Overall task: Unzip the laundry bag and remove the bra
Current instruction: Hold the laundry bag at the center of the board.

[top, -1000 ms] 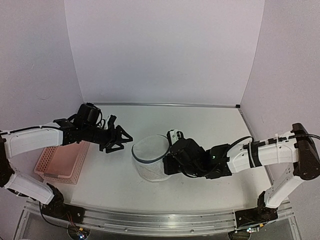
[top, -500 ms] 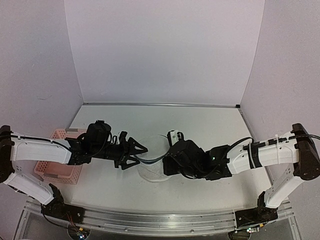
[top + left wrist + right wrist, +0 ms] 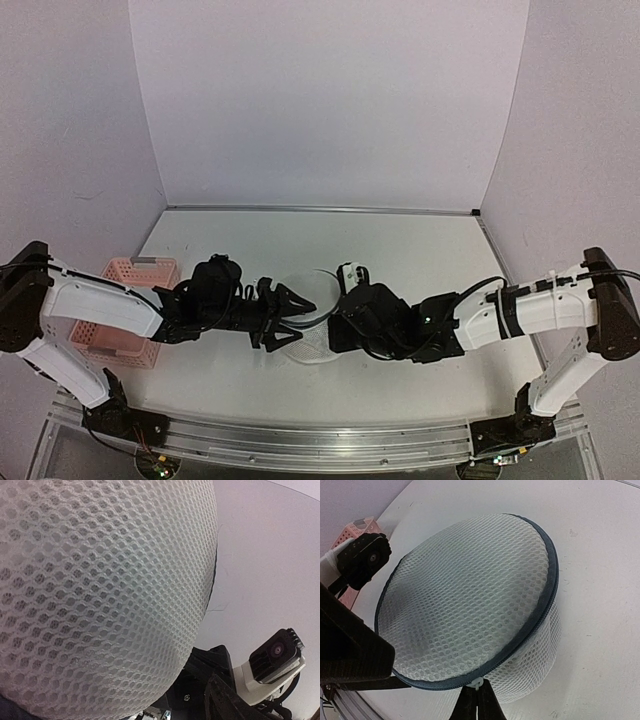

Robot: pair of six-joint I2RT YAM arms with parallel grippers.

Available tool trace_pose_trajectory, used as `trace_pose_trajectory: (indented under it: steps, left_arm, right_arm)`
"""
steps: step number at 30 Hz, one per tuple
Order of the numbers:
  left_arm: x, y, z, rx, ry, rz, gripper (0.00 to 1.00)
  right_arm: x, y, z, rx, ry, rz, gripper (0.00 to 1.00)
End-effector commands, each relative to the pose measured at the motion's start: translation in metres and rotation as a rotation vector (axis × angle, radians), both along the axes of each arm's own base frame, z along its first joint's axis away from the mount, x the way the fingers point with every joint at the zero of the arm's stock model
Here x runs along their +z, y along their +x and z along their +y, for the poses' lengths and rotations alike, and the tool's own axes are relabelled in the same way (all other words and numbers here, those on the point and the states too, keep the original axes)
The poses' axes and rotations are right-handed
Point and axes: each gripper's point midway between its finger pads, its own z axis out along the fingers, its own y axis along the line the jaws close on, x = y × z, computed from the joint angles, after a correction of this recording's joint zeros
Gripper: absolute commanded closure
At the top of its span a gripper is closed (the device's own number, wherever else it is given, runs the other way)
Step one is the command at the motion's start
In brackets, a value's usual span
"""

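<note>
The laundry bag (image 3: 318,297) is a short white mesh cylinder with a blue-grey zip rim, standing mid-table between both arms. Its round lid (image 3: 465,595) fills the right wrist view. My right gripper (image 3: 478,696) is shut on the small white zip pull (image 3: 477,683) at the lid's near edge, and in the top view it (image 3: 336,323) sits against the bag's right side. My left gripper (image 3: 298,318) is open, its fingers spread at the bag's left side. In the left wrist view the mesh (image 3: 100,595) lies right against the lens. The bra is hidden.
A pink lattice basket (image 3: 118,312) stands at the left, behind the left arm; its corner (image 3: 356,530) shows in the right wrist view. The right arm's wrist camera (image 3: 277,652) is close beside the bag. White walls enclose the back and both sides.
My left arm has swung right from above the pink basket and lowered to the bag's left side, jaws opening a little wider. The right gripper has stayed put on the zip pull.
</note>
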Motion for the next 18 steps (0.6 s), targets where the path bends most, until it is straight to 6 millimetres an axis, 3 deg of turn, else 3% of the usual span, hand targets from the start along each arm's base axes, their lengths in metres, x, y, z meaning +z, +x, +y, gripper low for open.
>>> trace_pose_trajectory:
  steps: [1,10,18]
  left_arm:
    - [0.009,0.014,-0.004,0.077,-0.059,-0.008,0.31]
    - [-0.007,0.023,-0.003,0.144,-0.068,0.029,0.54]
    - [-0.006,0.022,-0.006,0.112,-0.073,0.015,0.98]
  right_arm:
    - [0.025,-0.001,0.004,-0.013,0.084,-0.036,1.0]
    - [0.029,-0.01,0.007,-0.004,0.107,-0.039,1.0]
    - [0.027,-0.017,0.003,0.008,0.102,-0.041,1.0]
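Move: The laundry bag's middle lies about 4 cm ahead of the open left hand, 1 cm to its right and 4 cm lower; the near stretch of its zipped rim is some 2 cm ahead, level sideways and 2 cm below. The zip pull stands about 6 cm to the left hand's right, level ahead and 1 cm lower. The right hand already pinches that pull, with the bag's middle some 4 cm ahead, 5 cm to its left and 3 cm below. The left hand eases about 2 cm forward and 2 cm down onto the near rim of the bag, just left of the zip pull, turning roughly 10 degrees counter-clockwise as its wide-open fingers close almost fully and pinch the rim, one finger over the lid and one under. Meanwhile the right hand keeps its shut grip on the zip pull and draws it back nearly 2 cm, without turning to speak of. ##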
